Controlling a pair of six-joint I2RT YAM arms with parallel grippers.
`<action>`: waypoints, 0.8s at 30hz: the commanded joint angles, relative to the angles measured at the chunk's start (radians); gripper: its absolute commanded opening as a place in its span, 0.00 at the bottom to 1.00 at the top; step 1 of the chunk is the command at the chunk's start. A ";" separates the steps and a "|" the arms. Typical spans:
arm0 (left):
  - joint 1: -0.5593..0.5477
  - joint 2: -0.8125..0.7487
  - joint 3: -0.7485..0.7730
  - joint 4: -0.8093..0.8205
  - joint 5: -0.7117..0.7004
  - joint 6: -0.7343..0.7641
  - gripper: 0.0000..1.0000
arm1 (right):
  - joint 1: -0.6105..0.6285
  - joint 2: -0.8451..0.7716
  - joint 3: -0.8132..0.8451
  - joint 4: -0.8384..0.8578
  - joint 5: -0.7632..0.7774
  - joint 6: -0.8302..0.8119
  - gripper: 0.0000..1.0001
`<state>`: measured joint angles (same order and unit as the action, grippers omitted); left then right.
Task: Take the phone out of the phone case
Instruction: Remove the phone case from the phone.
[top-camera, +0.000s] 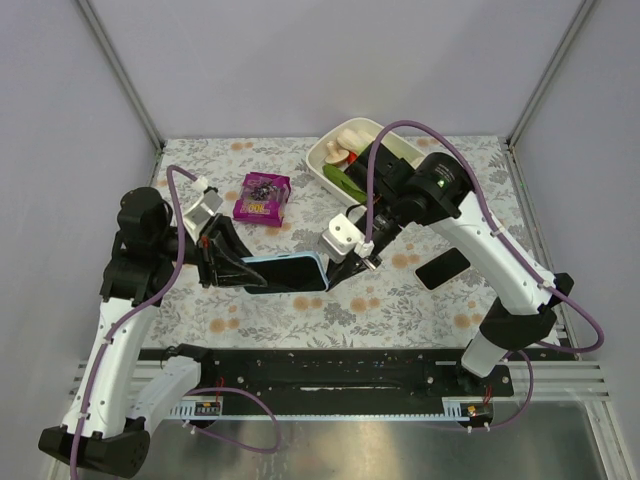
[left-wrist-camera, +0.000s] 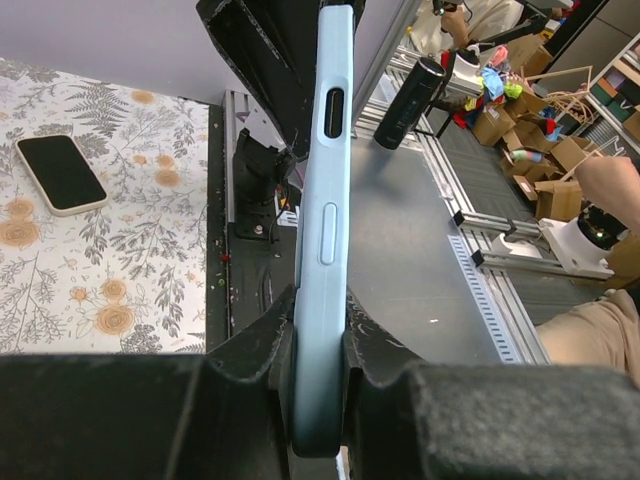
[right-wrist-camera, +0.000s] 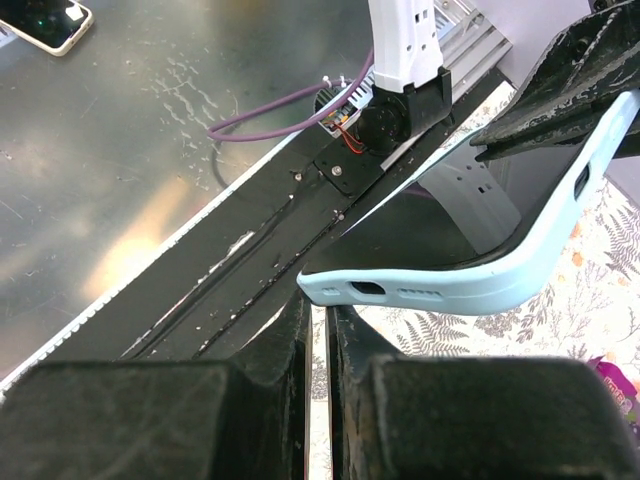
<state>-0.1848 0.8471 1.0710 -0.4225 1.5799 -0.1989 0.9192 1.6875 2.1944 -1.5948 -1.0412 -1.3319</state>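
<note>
My left gripper is shut on one end of a light blue phone case, which it holds above the table, lying level and pointing right. In the left wrist view the case stands edge-on between the fingers, its side button and slot showing. The phone's dark screen sits inside the case. My right gripper is shut with nothing between its fingers. Its fingertips lie just under the case's free bottom corner, near the charging port.
A second phone in a cream case lies screen-up on the flowered cloth to the right. A purple packet lies at the back left. A white tray with food items stands at the back, behind the right arm.
</note>
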 joint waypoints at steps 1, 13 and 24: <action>-0.039 0.020 0.035 -0.047 -0.167 0.084 0.00 | 0.041 0.110 0.064 -0.094 -0.074 -0.020 0.00; -0.022 0.032 0.081 -0.153 -0.204 0.191 0.00 | 0.036 -0.150 -0.379 0.284 0.084 0.284 0.55; -0.022 0.015 0.129 -0.361 -0.357 0.461 0.00 | 0.033 -0.167 -0.395 0.407 0.153 0.497 0.57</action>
<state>-0.2199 0.8639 1.1343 -0.7334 1.3785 0.1192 0.9237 1.5692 1.8187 -1.2694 -0.9138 -0.9386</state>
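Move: The phone in its blue case spans the two grippers, about level with both. Its middle lies some 7 cm to the left of the right hand and 2 cm farther out, with its right-hand corner in the right fingertips; from the left hand, which grips the other end, it lies about 5 cm to the right, straight ahead 0. The loose phone on the table is roughly 18 cm ahead of the right hand, 29 cm right and 35 cm below. Open the right fingers about halfway to let go of the case corner and drop that hand some 6 cm, tipping its fingers farther down and turning it about 15 degrees clockwise, so they end spread on either side of the case's right end. Keep the left grip shut on the other end while easing it about 2 cm down and 2 cm forward. ##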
